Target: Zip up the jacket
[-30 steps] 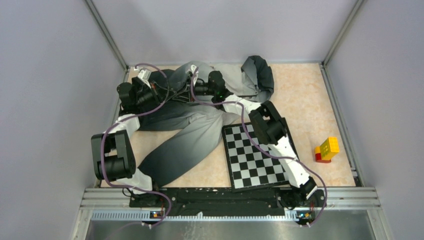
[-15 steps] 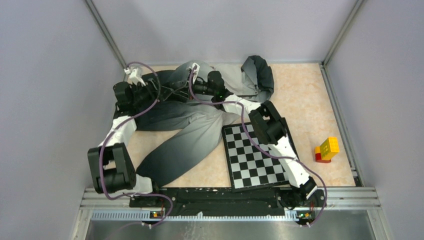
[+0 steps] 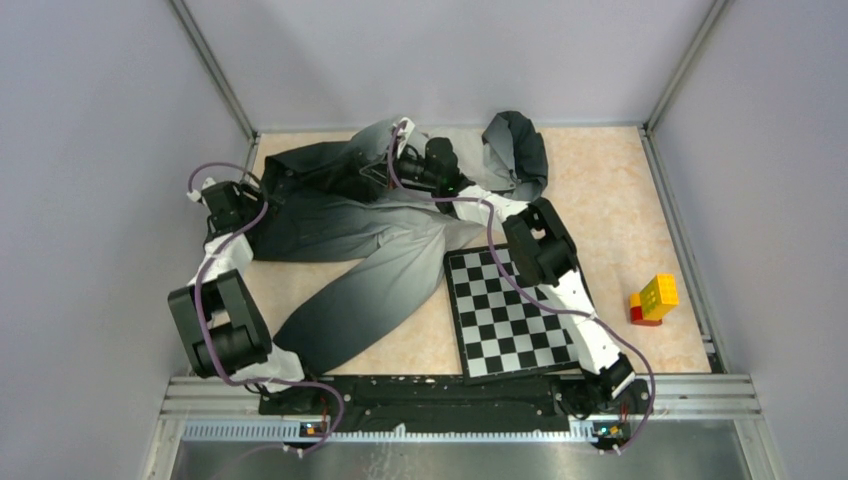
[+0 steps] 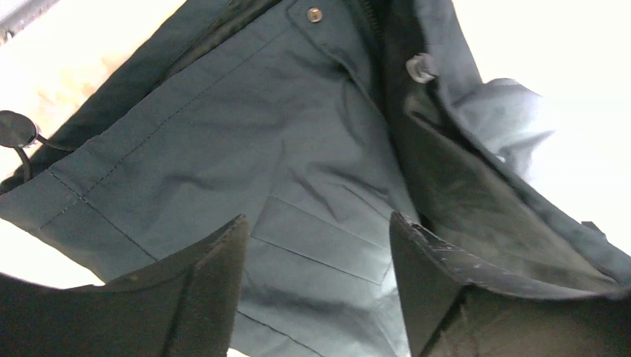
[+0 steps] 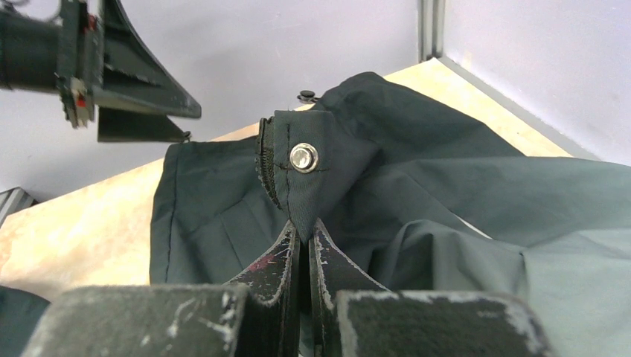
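Observation:
The jacket [image 3: 360, 235] lies crumpled at the back of the table, dark charcoal at the left, fading to light grey in a sleeve stretching to the front. My right gripper [image 5: 305, 230] is shut on the jacket's dark front edge [image 5: 301, 178], a flap with a silver snap and zipper teeth, and holds it raised; in the top view it sits at the back middle [image 3: 385, 170]. My left gripper [image 4: 316, 234] is open and empty, hovering over the dark hem panel [image 4: 223, 126]; in the top view it is at the jacket's left end [image 3: 250, 190].
A chessboard [image 3: 510, 310] lies at the front right, under the right arm. A yellow and red block stack [image 3: 653, 298] stands at the right. The hood [image 3: 515, 150] bunches at the back. The enclosure walls stand close on the left and back.

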Available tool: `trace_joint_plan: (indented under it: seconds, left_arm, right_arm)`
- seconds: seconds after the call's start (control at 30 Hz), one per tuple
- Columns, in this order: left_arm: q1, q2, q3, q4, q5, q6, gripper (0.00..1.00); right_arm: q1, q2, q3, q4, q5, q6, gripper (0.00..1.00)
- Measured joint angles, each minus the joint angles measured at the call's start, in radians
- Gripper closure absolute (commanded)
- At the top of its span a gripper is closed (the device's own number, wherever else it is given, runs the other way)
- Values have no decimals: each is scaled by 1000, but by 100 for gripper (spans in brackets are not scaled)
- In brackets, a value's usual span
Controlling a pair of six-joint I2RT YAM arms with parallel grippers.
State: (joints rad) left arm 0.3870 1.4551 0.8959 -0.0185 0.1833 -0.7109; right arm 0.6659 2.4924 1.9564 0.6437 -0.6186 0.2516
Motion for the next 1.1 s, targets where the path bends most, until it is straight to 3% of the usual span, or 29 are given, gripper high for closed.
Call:
trace_joint_plan:
  seconds: [0.3,0.57,0.83,1.1]
  left_arm:
    - [2,248,55,261,14,-142,57]
    - [-8,439,102,502,0,-182,44]
    - [-15,606,225,650,16,-161,52]
    - [-28,713,341,655,28,-69,57]
  right_arm:
    - [-32,0,0,6,24,7,100]
    - [-33,0,0,6,28,11,100]
    - [-33,0,0,7,30,12,100]
    - [-33,0,0,14,31,14,100]
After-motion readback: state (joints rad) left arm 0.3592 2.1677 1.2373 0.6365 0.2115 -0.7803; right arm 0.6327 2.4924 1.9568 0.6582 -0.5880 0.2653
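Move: The bottom end of the jacket's loose zipper half lies about 17 cm ahead of the left hand, 4 cm to its left and 10 cm below. A brass snap on that panel sits roughly 4 cm nearer and 2 cm farther left. The other zipper tab, pinched in the right fingers, stands some 7 cm ahead, 22 cm right and 6 cm higher. From the right hand the loose zipper end is about 9 cm ahead, 24 cm left and 15 cm below. Forward and down over the jacket's hem goes the left hand, about 16 cm out and 6 cm lower with a slight drift left, towards the loose zipper end; it tips some 15 degrees further down and its fingers narrow from wide to about half open. The right hand keeps its pinch on the other tab, eases about 2 cm forward and as much right, then holds. ##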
